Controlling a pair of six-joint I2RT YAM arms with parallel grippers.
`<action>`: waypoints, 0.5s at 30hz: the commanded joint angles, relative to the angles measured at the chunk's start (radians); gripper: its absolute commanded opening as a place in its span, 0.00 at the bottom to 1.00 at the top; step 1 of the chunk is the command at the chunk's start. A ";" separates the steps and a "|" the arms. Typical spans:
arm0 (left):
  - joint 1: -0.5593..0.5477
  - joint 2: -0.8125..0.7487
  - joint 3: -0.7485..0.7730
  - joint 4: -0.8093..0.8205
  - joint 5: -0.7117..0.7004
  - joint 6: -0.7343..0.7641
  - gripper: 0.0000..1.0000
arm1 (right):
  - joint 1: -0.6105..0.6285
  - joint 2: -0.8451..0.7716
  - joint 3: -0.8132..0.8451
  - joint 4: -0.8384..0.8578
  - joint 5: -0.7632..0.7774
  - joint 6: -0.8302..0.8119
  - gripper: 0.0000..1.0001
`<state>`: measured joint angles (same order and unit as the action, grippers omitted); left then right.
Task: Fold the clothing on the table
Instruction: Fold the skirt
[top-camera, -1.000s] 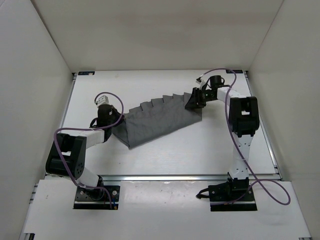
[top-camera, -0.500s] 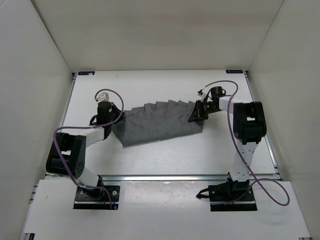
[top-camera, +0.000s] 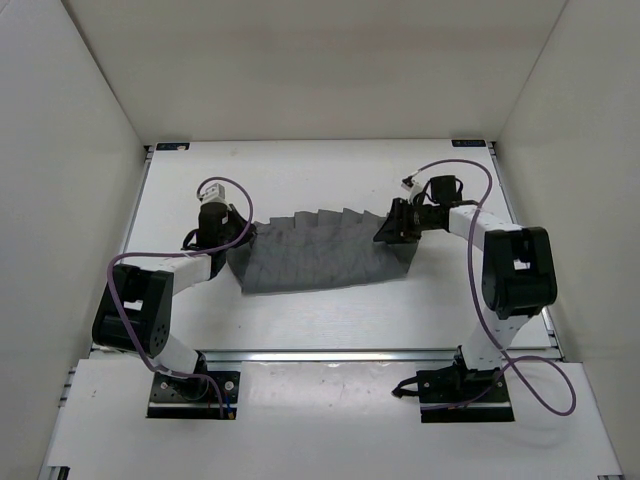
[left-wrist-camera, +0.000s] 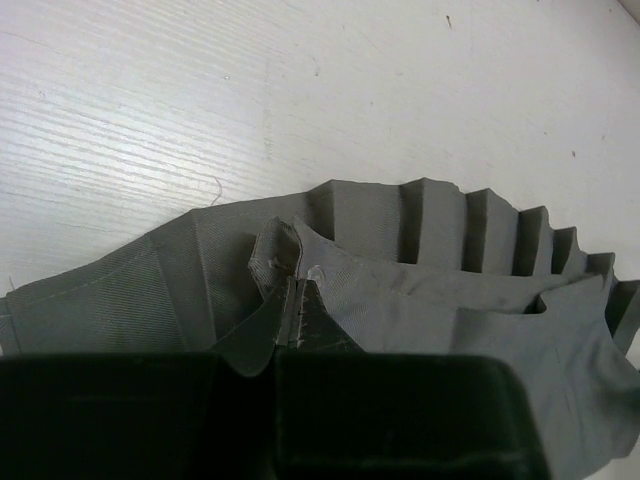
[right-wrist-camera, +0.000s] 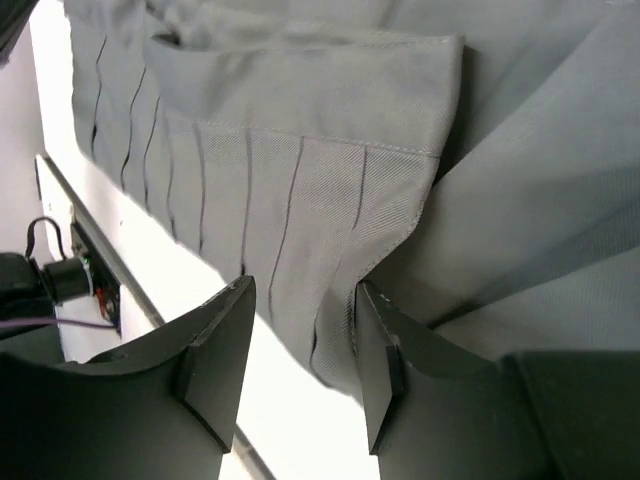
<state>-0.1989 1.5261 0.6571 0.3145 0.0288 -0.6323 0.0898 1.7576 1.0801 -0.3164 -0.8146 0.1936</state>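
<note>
The clothing (top-camera: 315, 250), a dark grey pleated skirt, lies in a wide band across the middle of the white table (top-camera: 300, 170). My left gripper (top-camera: 238, 237) sits at its left end. In the left wrist view this gripper (left-wrist-camera: 293, 297) is shut on a fold of the clothing (left-wrist-camera: 420, 290) near the waistband. My right gripper (top-camera: 388, 228) is at the skirt's right end. In the right wrist view it (right-wrist-camera: 303, 300) stands open, with the pleated hem (right-wrist-camera: 300, 180) hanging loose between the two fingers and brushing the right finger.
White walls enclose the table on three sides. Metal rails run along the near edge (top-camera: 350, 353) and the side edges. Purple cables loop over both arms. Bare tabletop (top-camera: 330, 320) lies between the skirt and the near rail.
The right gripper carried the skirt's right end toward the near side, then opened its jaws. The skirt now lies more level across the table. The left gripper stayed shut on the fabric.
</note>
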 joint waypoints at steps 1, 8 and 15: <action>-0.008 -0.012 0.029 0.000 0.036 0.011 0.00 | -0.012 0.072 0.073 0.091 -0.028 0.003 0.42; -0.005 -0.001 0.030 0.005 0.037 0.011 0.00 | -0.004 0.204 0.216 0.066 0.055 -0.022 0.44; 0.004 0.006 0.032 0.015 0.045 0.013 0.00 | -0.010 0.249 0.247 0.017 0.081 -0.029 0.11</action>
<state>-0.1982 1.5314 0.6575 0.3149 0.0525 -0.6312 0.0837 2.0006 1.2984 -0.2859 -0.7479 0.1783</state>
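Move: The right hand goes for the side edge of the skirt's upper layer, roughly 4 cm ahead and 4 cm below, hardly 1 cm to its left. The right waistband corner stands some 3 cm farther out than that spot and 2 cm to its left; the skirt's near right corner lies about 5 cm back and 5 cm to the hand's right, 7 cm down. From the left hand, that edge is about 24 cm to its right, level in depth and roughly 2 cm lower. With its fingers open, the right hand reaches forward about 6.5 cm over the skirt's right end while sinking some 3 cm, towards the side edge just below the waistband corner, and late in the reach its fingers come most of the way shut with that edge between the tips, the wrist barely turning. The left hand stays put and keeps its shut grip on the skirt's left waistband corner, anchoring that end. ##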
